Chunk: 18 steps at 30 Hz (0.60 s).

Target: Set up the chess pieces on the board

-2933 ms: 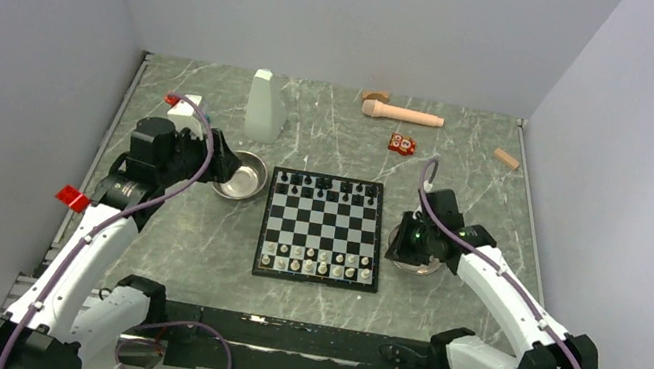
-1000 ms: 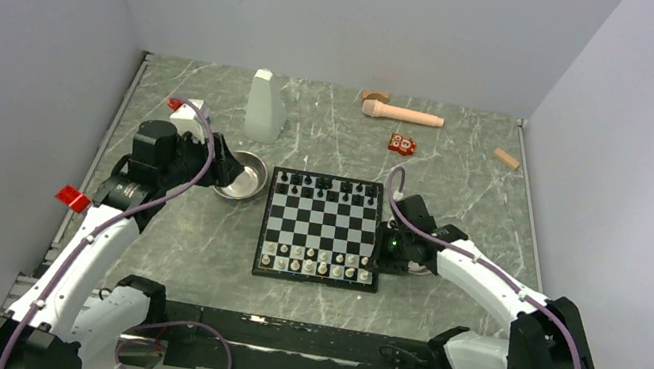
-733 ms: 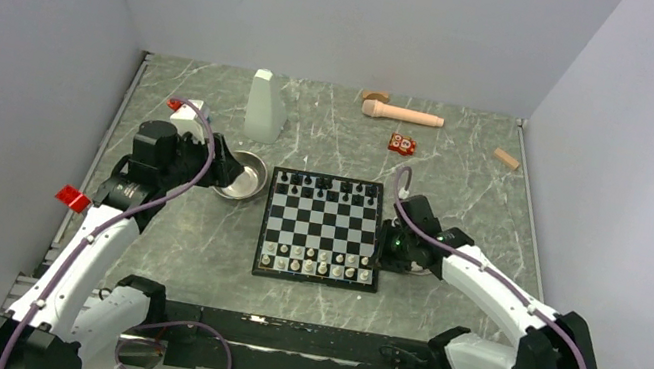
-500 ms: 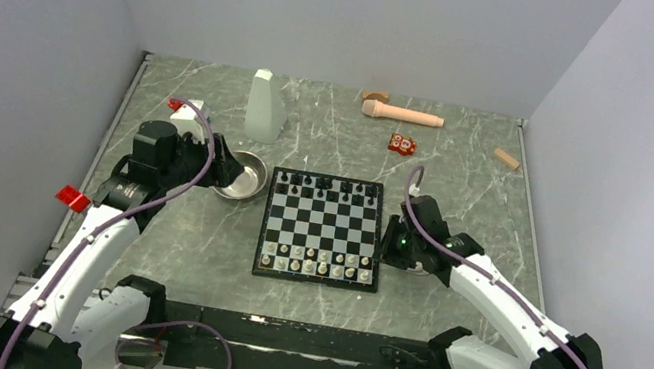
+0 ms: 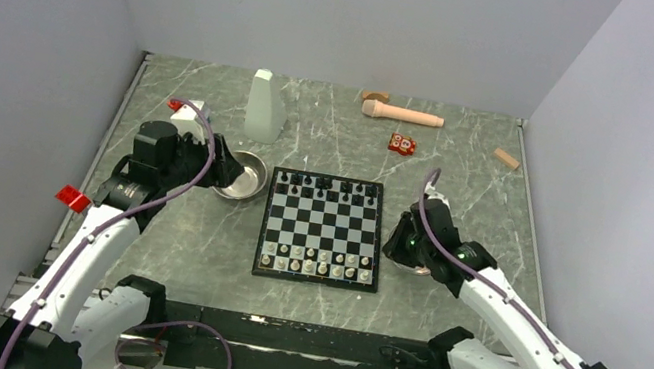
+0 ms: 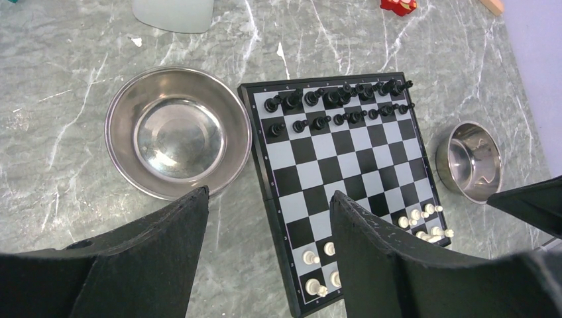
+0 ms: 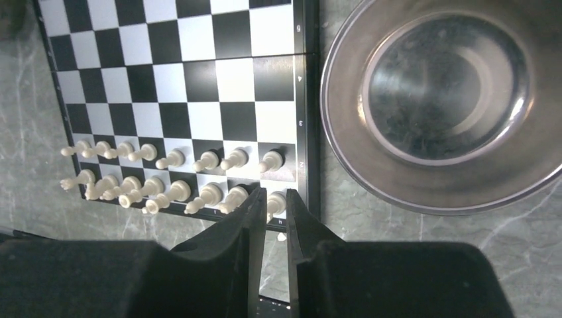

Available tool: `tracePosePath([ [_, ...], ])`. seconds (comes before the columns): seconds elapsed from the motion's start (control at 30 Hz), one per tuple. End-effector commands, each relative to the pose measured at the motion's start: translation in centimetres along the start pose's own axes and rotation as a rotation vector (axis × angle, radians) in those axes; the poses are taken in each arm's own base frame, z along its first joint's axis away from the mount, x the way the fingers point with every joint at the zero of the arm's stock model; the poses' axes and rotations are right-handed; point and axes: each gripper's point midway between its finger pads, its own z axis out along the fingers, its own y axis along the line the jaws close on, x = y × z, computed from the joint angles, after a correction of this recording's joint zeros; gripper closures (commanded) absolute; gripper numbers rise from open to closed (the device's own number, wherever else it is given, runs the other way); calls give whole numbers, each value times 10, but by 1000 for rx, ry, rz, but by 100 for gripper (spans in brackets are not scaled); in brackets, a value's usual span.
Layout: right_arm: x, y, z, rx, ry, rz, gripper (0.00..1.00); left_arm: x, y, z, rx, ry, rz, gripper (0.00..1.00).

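The board (image 5: 323,230) lies mid-table, also in the left wrist view (image 6: 344,152) and the right wrist view (image 7: 199,79). Black chess pieces (image 5: 333,186) fill its two far rows (image 6: 338,106). White pieces (image 5: 317,262) stand in the two near rows (image 7: 172,179). My right gripper (image 5: 406,244) hovers just right of the board. Its jaws (image 7: 272,195) are a narrow slit apart and empty, with the corner white piece (image 7: 276,203) seen below them on its square. My left gripper (image 6: 268,199) hangs wide open and empty near the left bowl (image 5: 241,177).
A steel bowl (image 6: 177,132) sits left of the board. Another bowl (image 7: 444,99) sits on the right, under my right arm. At the back are a white bottle (image 5: 266,106), a wooden pestle (image 5: 404,113), a red toy block (image 5: 401,144) and a wooden block (image 5: 506,158).
My right gripper has pulled back from the board's near right corner and drifted right, over the right bowl. The left arm has not moved.
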Motion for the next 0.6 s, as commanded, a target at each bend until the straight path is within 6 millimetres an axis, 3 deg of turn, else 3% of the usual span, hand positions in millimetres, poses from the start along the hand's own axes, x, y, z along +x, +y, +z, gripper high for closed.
tracePosePath([
  [0.0, -32, 9, -21, -27, -143, 9, 77, -12, -4, 1, 19, -38, -1, 28],
  [0.13, -49, 8, -38, -28, -232, -7, 72, -14, -3, 0, 7, -44, 2, 25],
  [0.23, -66, 13, -56, -58, -324, -42, 59, -20, 2, -4, -28, -60, 18, 24],
  [0.33, -85, 16, -76, -66, -412, -90, 52, -29, 8, -11, -79, -96, 37, 20],
  [0.5, -111, 12, -110, -37, -541, -105, 41, -44, 16, -26, -154, -153, 61, 2],
  [0.57, -120, 7, -124, -18, -601, -94, 36, -51, 21, -35, -199, -182, 63, 0],
])
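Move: My right hand hangs empty just off the board's near right corner: the corner white piece is roughly 4 cm back, 4 cm left and 7 cm below. The pawn in front of it lies about 2 cm back and 4 cm left, and the right bowl 3 cm ahead and 6 cm right, both some 7 cm down. From my left hand the corner piece is some 12 cm back, 30 cm right and 18 cm below. I lift my empty right hand away from the set white pieces, straight up for the most part, about 12 cm and gathering speed, while the wrist tips the fingers up some 25 degrees and they spread from nearly shut to more than half open. Late on, my left hand eases about 2 cm left, turns slightly counter-clockwise and opens its fingers almost fully. ##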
